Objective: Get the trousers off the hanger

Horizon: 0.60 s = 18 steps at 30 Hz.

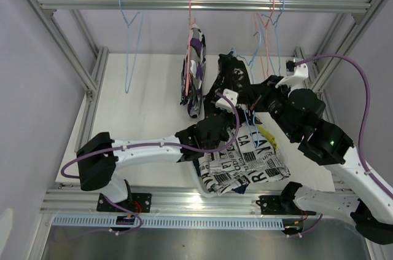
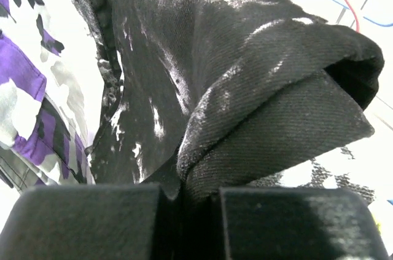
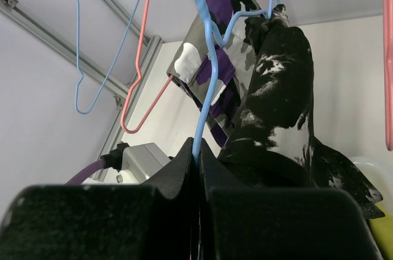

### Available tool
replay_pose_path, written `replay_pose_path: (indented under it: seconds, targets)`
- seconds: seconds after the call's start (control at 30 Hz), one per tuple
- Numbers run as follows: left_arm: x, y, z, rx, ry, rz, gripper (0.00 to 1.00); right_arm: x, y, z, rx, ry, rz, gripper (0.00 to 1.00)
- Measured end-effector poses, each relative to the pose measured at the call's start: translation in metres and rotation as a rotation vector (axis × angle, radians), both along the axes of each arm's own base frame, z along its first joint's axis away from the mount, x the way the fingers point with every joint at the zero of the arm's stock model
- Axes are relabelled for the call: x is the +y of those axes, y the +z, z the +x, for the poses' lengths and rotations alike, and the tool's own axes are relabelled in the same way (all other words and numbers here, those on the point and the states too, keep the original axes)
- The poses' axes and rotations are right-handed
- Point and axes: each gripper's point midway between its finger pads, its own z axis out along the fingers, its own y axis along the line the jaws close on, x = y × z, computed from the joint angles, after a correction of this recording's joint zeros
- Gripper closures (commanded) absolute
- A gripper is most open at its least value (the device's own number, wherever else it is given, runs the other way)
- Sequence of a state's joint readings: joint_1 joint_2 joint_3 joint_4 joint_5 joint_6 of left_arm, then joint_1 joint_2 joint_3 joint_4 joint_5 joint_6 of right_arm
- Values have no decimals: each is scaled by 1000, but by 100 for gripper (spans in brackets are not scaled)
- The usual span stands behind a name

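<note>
The black-and-white splatter trousers [image 1: 232,75] [image 2: 233,57] [image 3: 276,100] hang over a blue hanger [image 3: 206,82], off the rail and above the table's middle. My left gripper [image 1: 222,105] [image 2: 190,195] is shut on a fold of their black fabric at the lower hem. From the right, my right gripper [image 1: 253,99] [image 3: 198,155] is shut on the blue hanger's wire, which runs up out of its jaws. The purple-white-black trousers [image 1: 195,75] [image 3: 215,57] hang from a pink hanger on the rail, just left of the black pair.
Grey-white patterned trousers [image 1: 245,161] lie heaped at the table's front with a yellow pair [image 1: 267,134] beside them. On the rail [image 1: 202,5] hang an empty blue hanger [image 1: 130,45] at left and several empty hangers [image 1: 270,26] at right. Frame posts flank the table.
</note>
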<state>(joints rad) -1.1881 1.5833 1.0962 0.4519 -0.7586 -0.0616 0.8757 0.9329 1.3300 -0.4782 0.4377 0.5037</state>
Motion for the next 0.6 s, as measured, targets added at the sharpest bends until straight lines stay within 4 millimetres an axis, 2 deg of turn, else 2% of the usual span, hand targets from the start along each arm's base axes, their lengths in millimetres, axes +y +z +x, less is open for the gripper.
replay_pose_path:
  seconds: [0.2, 0.43, 0.6]
  targets:
    - [7, 6, -3, -11, -15, 53, 99, -6, -2, -1, -2, -17, -5, 100]
    - [34, 32, -12, -19, -30, 86, 99, -12, -5, 0, -5, -41, -9, 100]
    - [52, 50, -22, -8, -54, 92, 99, -19, -20, 7, 13, -71, -29, 100]
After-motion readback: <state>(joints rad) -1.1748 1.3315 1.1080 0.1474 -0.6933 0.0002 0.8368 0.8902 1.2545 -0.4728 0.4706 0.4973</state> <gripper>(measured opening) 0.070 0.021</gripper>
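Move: The left fingers already pinch the black trousers, whose bulk runs about 8 cm ahead of that hand and 3 cm to its left, slightly above. The blue hanger's middle is some 5 cm ahead, 3 cm right and 8 cm up; the camouflage trousers hang roughly 12 cm ahead and 14 cm left, 5 cm up. The basket lies some 9 cm back, straight below by about 24 cm. From the right hand, the black trousers are about 10 cm ahead, 5 cm left. Keeping its pinch on the black trousers, the left hand starts slowly, then pulls them left and up together, about 5 cm each way and a little back, away from the right gripper and towards the side where the camouflage trousers hang. The right hand stays shut on the blue hanger as the counter-hold, easing only some 2 cm to the right and, near the end, about as far down. ##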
